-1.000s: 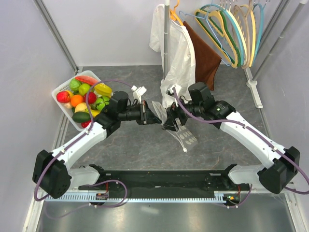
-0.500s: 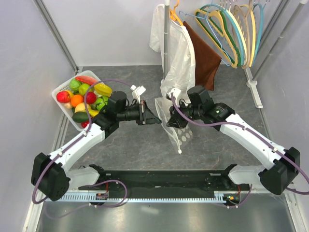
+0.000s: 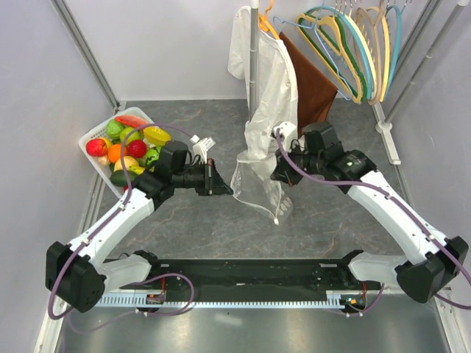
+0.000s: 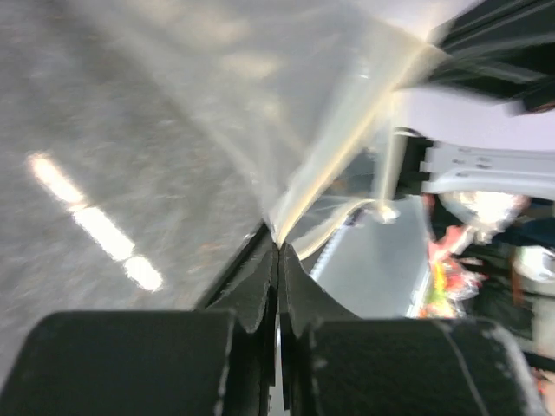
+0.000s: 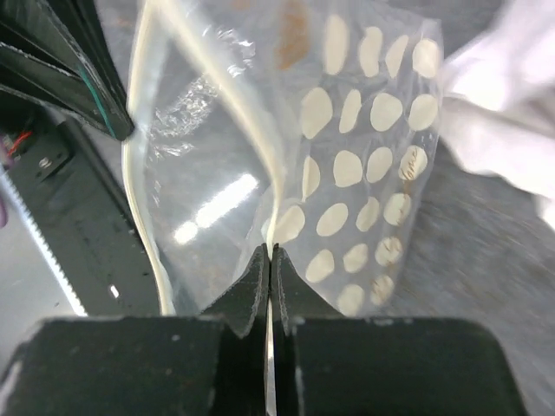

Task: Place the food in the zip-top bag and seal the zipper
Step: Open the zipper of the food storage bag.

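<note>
The clear zip-top bag (image 3: 257,190) with white polka dots hangs above the table between my two grippers. My left gripper (image 3: 223,188) is shut on the bag's left rim (image 4: 279,234). My right gripper (image 3: 277,173) is shut on the opposite rim (image 5: 271,238). The zipper (image 5: 139,182) shows as a cream track along the mouth, curving from one jaw to the other, and the mouth gapes a little. The dotted bag wall (image 5: 364,165) hangs to the right in the right wrist view. The food (image 3: 129,143), glossy red, green, yellow and orange toy pieces, lies piled in the basket at the left.
The white lattice basket (image 3: 94,134) stands at the table's left edge. A white garment (image 3: 268,81) hangs on a pole just behind the bag, with a brown cloth (image 3: 313,88) beside it. Coloured hangers (image 3: 353,44) hang at the back right.
My right gripper has shut on the bag's rim and drawn to the right. The left gripper has pulled left with its rim, so the bag now hangs spread between them.
</note>
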### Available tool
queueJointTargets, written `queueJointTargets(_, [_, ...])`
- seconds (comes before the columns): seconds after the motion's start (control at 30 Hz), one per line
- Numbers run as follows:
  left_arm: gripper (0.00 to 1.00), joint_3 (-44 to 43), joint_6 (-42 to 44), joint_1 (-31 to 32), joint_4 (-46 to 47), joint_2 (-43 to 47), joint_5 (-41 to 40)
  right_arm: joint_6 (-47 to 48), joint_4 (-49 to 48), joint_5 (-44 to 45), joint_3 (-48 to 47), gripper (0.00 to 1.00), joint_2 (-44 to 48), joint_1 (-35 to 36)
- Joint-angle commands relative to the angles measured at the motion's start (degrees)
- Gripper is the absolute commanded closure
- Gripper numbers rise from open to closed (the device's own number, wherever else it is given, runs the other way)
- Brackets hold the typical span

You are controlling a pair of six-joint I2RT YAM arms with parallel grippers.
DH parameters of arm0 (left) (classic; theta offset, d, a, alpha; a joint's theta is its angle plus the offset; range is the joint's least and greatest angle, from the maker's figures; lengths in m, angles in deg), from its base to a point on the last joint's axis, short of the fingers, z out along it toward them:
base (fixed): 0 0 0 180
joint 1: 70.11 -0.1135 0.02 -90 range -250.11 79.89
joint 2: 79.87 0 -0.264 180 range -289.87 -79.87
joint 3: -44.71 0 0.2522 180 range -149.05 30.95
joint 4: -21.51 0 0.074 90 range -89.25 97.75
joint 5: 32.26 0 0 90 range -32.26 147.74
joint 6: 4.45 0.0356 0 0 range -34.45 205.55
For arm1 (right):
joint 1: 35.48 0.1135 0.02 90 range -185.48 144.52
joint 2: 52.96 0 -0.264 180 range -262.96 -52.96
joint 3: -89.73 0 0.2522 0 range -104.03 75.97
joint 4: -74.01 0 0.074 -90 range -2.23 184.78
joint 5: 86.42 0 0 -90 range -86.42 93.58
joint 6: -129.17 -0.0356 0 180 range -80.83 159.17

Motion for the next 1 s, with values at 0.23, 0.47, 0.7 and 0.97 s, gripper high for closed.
queueJointTargets(0.23, [0.98, -17.4, 19.6, -3.3, -16.3, -16.0, -5.9, -12.1, 8.7, 7.3, -5.4, 1.00, 9.0, -2.5])
queueJointTargets(0.47, [0.96, -23.7, 25.6, -3.6, -19.6, -25.9, -8.1, -20.2, 1.8, 7.7, 1.5, 1.00, 4.3, -1.2])
queueJointTargets(0.7, [0.30, -21.4, 28.7, -11.6, -22.3, -18.8, 0.6, -21.9, -6.6, 13.0, 3.3, 1.00, -4.8, -1.2])
queueJointTargets(0.97, [0.00, -30.6, 34.9, -39.0, -33.5, -8.7, 7.1, -21.9, -8.4, 12.1, 0.5, 1.00, -8.9, -1.2])
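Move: Both hands already pinch the bag's lips. The bag's middle lies about 10 cm to the left hand's right, 1 cm ahead and some 7 cm below; from the right hand it is 3 cm left, 3 cm back and 8 cm below. The bag's lower zipper end is about 13 cm back and 1 cm right of the right hand; the shirt hem hangs 10 cm ahead and 4 cm left. From the left hand, the fruit basket is roughly 33 cm left and 12 cm ahead. The left fingers carry their pinched lip about 8 cm forward and 6 cm down, then open wide and let go; the hand pulls off to the left, rising and still edging forward, towards the fruit basket. The right hand keeps its pinch, going up and to the right first, then down some 12 cm and a little forward, turning clockwise about 25 degrees. ##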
